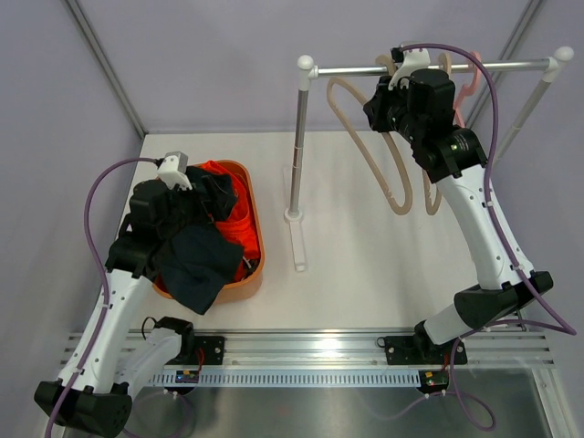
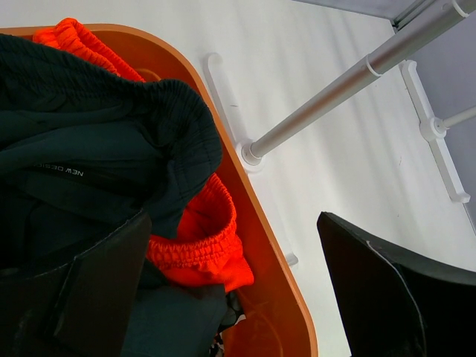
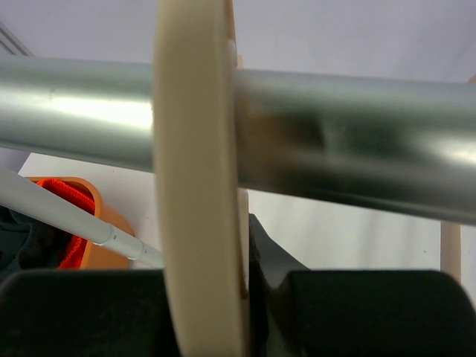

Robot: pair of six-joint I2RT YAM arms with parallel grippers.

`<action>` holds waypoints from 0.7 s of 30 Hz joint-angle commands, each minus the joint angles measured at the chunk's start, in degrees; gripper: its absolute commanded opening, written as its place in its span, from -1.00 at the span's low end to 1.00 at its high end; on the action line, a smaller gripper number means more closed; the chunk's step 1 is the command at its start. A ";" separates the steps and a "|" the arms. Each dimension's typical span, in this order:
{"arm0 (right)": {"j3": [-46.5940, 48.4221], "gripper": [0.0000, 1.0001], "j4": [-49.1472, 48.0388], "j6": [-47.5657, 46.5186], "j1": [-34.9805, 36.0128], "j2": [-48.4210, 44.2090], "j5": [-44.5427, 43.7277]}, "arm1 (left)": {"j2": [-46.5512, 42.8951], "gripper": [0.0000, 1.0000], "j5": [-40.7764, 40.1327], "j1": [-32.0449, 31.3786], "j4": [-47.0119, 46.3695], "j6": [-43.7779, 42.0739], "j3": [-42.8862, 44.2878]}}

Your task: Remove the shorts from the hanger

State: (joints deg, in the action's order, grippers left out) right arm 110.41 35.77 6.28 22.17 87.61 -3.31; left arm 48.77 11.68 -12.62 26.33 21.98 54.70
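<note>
The dark navy shorts [image 1: 196, 265] lie over the near rim of the orange basket [image 1: 260, 246]. The bright orange shorts [image 1: 242, 205] lie inside it. My left gripper [image 1: 212, 196] hovers over the basket, open. In the left wrist view, the left gripper [image 2: 234, 223] has its jaws wide apart over the orange shorts [image 2: 197, 253], with the navy shorts [image 2: 97, 149] bunched against the left finger [image 2: 97, 297]. A scrap of the camouflage shorts [image 2: 227, 336] shows beneath. My right gripper [image 1: 401, 82] is at the rail [image 1: 438, 67], shut on a bare beige hanger [image 3: 197, 186].
The rack's upright post [image 1: 298, 137] and flat foot [image 1: 297, 242] stand just right of the basket. Bare beige hangers [image 1: 365, 146] and a pink one [image 1: 472, 78] hang from the rail. Purple walls enclose the white table [image 1: 365, 274].
</note>
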 commanded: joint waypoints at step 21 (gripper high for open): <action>-0.37 0.02 2.37 1.36 -0.38 -5.52 2.17 | -1.14 0.98 2.29 0.14 -2.77 -1.41 -0.64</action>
State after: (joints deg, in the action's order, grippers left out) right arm 110.26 38.11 7.03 22.09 86.67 -2.26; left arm 48.71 11.99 -12.62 26.06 21.78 54.19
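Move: The right hand still pinches the wooden hanger's neck, with its hook already over the rail; the rail there lies about 2 cm ahead and 5 cm above. A second wooden hanger hangs roughly 12 cm to the right and 2 cm ahead, the pink hanger some 20 cm right and 2 cm ahead, both hooks about 6 cm up. From the idle left hand that rail spot is some 35 cm right, 16 ahead and 20 above. Opening steadily from nearly shut to about half, the right hand's fingers let go of the wooden hanger's neck below the rail. The hand barely travels: it eases down a little, then draws back from the rail, about 1 cm in all, its fingers still either side of the hanger. ##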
